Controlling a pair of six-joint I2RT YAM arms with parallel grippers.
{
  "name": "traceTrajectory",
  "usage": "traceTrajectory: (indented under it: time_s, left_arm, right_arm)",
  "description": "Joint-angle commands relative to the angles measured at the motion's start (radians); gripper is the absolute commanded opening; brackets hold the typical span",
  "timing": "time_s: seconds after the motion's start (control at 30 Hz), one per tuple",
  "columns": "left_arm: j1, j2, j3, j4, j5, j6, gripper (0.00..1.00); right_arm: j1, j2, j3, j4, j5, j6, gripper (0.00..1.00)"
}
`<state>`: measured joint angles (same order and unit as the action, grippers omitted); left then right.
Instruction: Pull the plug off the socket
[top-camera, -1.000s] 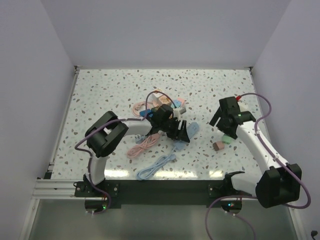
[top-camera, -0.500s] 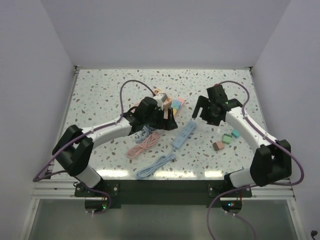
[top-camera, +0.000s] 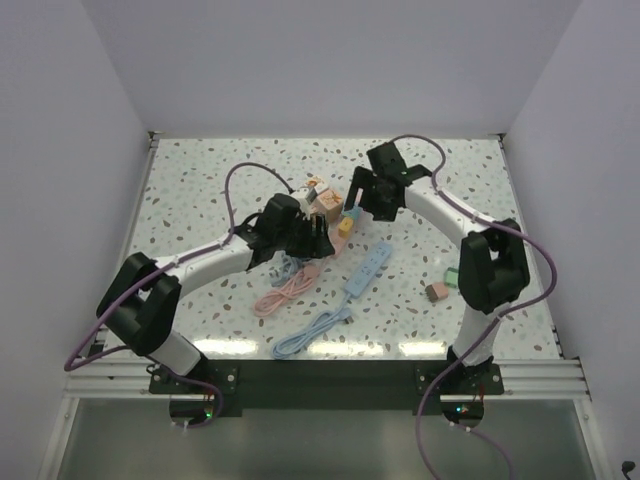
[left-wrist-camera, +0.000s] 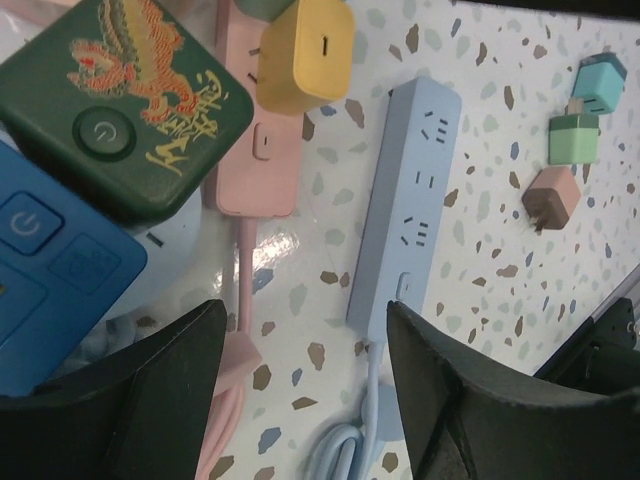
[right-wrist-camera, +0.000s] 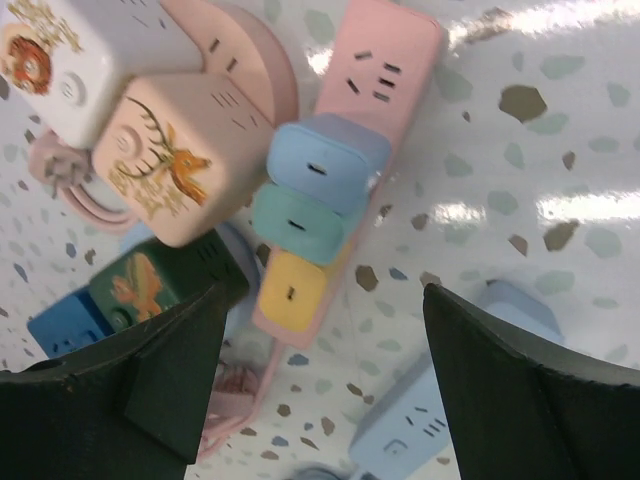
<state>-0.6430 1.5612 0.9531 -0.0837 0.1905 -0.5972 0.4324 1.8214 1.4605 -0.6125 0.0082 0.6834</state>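
Note:
A pink socket strip (right-wrist-camera: 385, 60) lies on the speckled table with three plugs in a row in it: blue (right-wrist-camera: 325, 165), teal (right-wrist-camera: 295, 225) and yellow (right-wrist-camera: 292, 290). My right gripper (right-wrist-camera: 328, 295) hovers open above the strip's yellow-plug end and touches nothing; from above it (top-camera: 362, 195) sits at the back centre. My left gripper (left-wrist-camera: 305, 320) is open and empty over bare table, between the pink strip (left-wrist-camera: 258, 150) and a blue strip (left-wrist-camera: 410, 200). The yellow plug (left-wrist-camera: 303, 52) shows ahead of it. From above, the left gripper (top-camera: 312, 238) is just left of the strip.
Cube sockets crowd the strip: green (left-wrist-camera: 125, 115), blue (left-wrist-camera: 50, 260), peach with a deer (right-wrist-camera: 165, 170), white (right-wrist-camera: 70, 50). Three loose plugs (left-wrist-camera: 573, 138) lie to the right. A pink cable coil (top-camera: 283, 292) and a blue one (top-camera: 310, 333) lie near the front.
My right arm has swung from the right side in over the pink strip. My left gripper has drawn back leftward off the blue strip, which now lies free on the table.

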Motion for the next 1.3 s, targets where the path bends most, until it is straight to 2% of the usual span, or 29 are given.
traceTrajectory:
  time_s: [0.0, 0.17, 0.27, 0.37, 0.53, 0.87, 1.07, 1.27]
  left_arm:
    - [-0.003, -0.061, -0.02, -0.008, -0.011, 0.017, 0.7]
    - [0.003, -0.093, -0.031, -0.025, -0.034, 0.016, 0.7]
    - [0.002, -0.098, -0.039, -0.031, -0.034, 0.01, 0.69]
    - [0.003, -0.101, -0.043, -0.028, -0.029, 0.002, 0.68]
    - [0.003, -0.101, -0.045, -0.031, -0.031, -0.001, 0.68]
    - [0.003, -0.078, -0.053, -0.024, -0.02, -0.013, 0.67]
    - [0.002, -0.089, -0.062, -0.024, -0.025, -0.019, 0.67]
    - [0.003, -0.09, -0.063, -0.022, -0.023, -0.021, 0.67]
  right_arm:
    - [0.022, 0.068, 0.147, -0.039, 0.021, 0.024, 0.82]
    - [0.022, 0.174, 0.247, -0.133, 0.129, 0.076, 0.81]
    - [0.023, 0.182, 0.264, -0.135, 0.167, 0.117, 0.81]
    - [0.022, 0.19, 0.265, -0.093, 0.171, 0.15, 0.81]
    - [0.022, 0.277, 0.354, -0.158, 0.167, 0.154, 0.81]
    - [0.023, 0.348, 0.394, -0.22, 0.186, 0.189, 0.8]
    - [0.019, 0.178, 0.172, -0.046, 0.243, 0.232, 0.81]
    - [-0.015, 0.156, 0.161, -0.01, 0.226, 0.252, 0.84]
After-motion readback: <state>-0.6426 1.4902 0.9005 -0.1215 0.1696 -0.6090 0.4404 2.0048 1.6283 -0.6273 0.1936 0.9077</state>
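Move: The blue plug at the far part of the pink socket lies about 7 cm ahead of the right hand, 1 cm to its left and 6 cm below. From that hand, the teal plug sits some 4 cm ahead and 2 cm left, the yellow plug 2 cm ahead and 3 cm left, and the peach cube 9 cm ahead and 7 cm left, all about as low. From the left hand, the blue plug is roughly 17 cm ahead, 12 cm right and 5 cm lower. Bring the open right gripper forward over the pink socket towards the blue plug, out about 6 cm and sinking some 2 cm, while turning the wrist about 15 degrees clockwise. Finish by easing a little back and about 2 cm to the right, so the fingers hang open above the blue plug without touching it. Let the left gripper drift only slightly back and left, still open. ##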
